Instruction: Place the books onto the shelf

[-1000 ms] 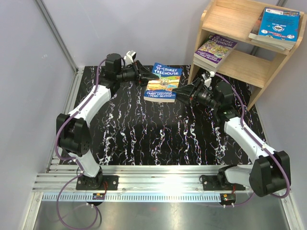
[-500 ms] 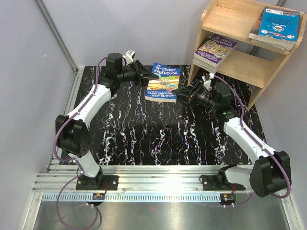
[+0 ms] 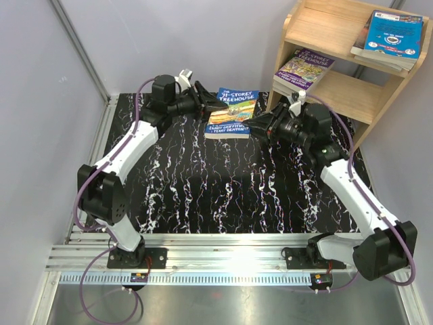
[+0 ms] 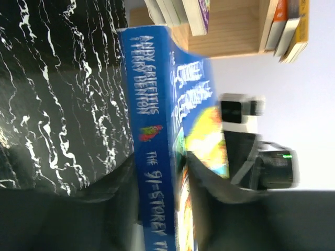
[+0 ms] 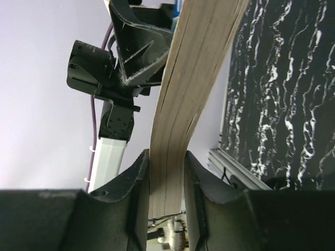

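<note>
A blue "91-Storey Treehouse" book [image 3: 231,112] hangs between both grippers at the back of the black marbled table [image 3: 203,189]. My right gripper [image 3: 254,125] is shut on its right-hand page edge [image 5: 193,78], pads pressed on both covers. The left gripper [image 3: 211,105] straddles the spine [image 4: 154,104] with its jaws loosened, and a thin gap shows beside one finger. The light wooden shelf [image 3: 345,95] stands at the back right. A purple book [image 3: 304,68] lies on its lower tier. A blue-covered stack [image 3: 392,34] rests on the upper tier.
Grey walls close in the table at the left and back. A metal rail [image 3: 223,261] with both arm bases runs along the near edge. The shelf's side panel [image 3: 277,81] stands just right of the held book.
The blue book has risen and shifted back toward the shelf. The left gripper's jaws have widened around the spine. My right arm has lifted and moved with the book.
</note>
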You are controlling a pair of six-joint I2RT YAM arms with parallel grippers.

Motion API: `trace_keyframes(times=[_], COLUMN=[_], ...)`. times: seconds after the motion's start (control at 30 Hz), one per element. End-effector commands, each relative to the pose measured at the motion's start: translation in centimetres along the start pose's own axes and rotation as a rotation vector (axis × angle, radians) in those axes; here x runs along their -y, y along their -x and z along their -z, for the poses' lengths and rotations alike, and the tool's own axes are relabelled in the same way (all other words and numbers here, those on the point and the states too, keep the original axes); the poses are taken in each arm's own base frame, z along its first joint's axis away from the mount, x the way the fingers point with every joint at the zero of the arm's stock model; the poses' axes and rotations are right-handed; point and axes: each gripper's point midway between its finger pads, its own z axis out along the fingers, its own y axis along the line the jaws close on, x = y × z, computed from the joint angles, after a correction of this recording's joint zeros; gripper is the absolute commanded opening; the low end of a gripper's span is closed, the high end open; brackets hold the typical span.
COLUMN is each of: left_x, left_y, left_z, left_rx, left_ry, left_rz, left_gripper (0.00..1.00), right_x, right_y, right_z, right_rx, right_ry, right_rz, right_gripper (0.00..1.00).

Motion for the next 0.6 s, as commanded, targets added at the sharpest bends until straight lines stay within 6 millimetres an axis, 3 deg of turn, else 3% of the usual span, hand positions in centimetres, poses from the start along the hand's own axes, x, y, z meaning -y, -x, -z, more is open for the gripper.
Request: trace_keyframes(times=[0.0,0.03,0.07,0.1,0.17,0.2,0.27,0.3,0.37,0.47,0.5,0.53,0.57], left_x=[3.7,3.2,2.8,2.4,1.5,1.1,-0.4,-0.4,-1.4,-2.6,-3.9,-4.3,-4.5], left_y=[-2.1,-2.2,-2.3,-2.2,-2.4,-2.2,-2.3,-1.8,-1.9,-1.1,-0.8,-0.8,-0.9], left_z=[0.8,0.8,1.1,1.3,1.8,2.1,2.6,3.5,4.5,6.4,7.0,7.4,7.9], left_rx=[-0.017,-0.019,-0.019,-0.013,-0.013,-0.005,0.000,0.022,0.034,0.069,0.082,0.085,0.089], left_ry=[-0.076,-0.060,-0.044,-0.037,-0.027,-0.020,0.000,-0.001,0.011,0.025,0.045,0.052,0.054], left_rz=[-0.100,-0.112,-0.106,-0.105,-0.093,-0.090,-0.070,-0.072,-0.059,-0.050,-0.032,-0.033,-0.034], left_gripper=[0.51,0.55,0.93,0.99,0.99,0.99,0.99,0.99,0.99,0.99,0.99,0.99,0.99], right_x=[-8.7,-8.2,-8.9,-10.9,-11.5,-13.2,-13.7,-15.5,-15.7,-17.5,-19.3,-18.8,-20.4], right_y=[-0.8,-1.0,-0.9,-0.8,-0.8,-0.8,-0.8,-0.6,0.1,2.4,2.9,5.0,5.5], right_z=[2.6,2.8,3.1,3.8,4.4,5.1,5.7,6.5,7.3,9.8,11.1,11.9,13.3], right_rx=[0.017,0.007,0.010,0.022,0.018,0.032,0.032,0.056,0.079,0.183,0.221,0.269,0.309], right_ry=[0.100,0.051,0.048,0.075,0.060,0.086,0.061,0.080,0.032,-0.016,0.005,-0.038,-0.019], right_rz=[0.260,0.293,0.315,0.370,0.383,0.424,0.438,0.490,0.502,0.568,0.613,0.602,0.637], right_gripper=[0.00,0.00,0.00,0.00,0.00,0.00,0.00,0.00,0.00,0.00,0.00,0.00,0.00])
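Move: Both hands hold the 91-Storey book. From the right hand its middle is about 6 cm left and 3 cm ahead; from the left hand, 5 cm right and 3 cm back. The shelf's clear top-left board lies some 24 cm ahead of the right hand, 22 cm right and 3 cm up; the purple book stack is 24 cm ahead, 18 cm right and 10 cm below. From the left hand, that board is about 17 cm ahead and 32 cm right. The left hand finishes opening wide and lets go of the book's left edge, easing back about 3 cm before drawing off to the left and slightly down. The right hand keeps its pinch on the right edge and carries the book up about 16 cm, drifting back at first and then swinging right on the shelf's side, while its wrist tilts some 30 degrees. ##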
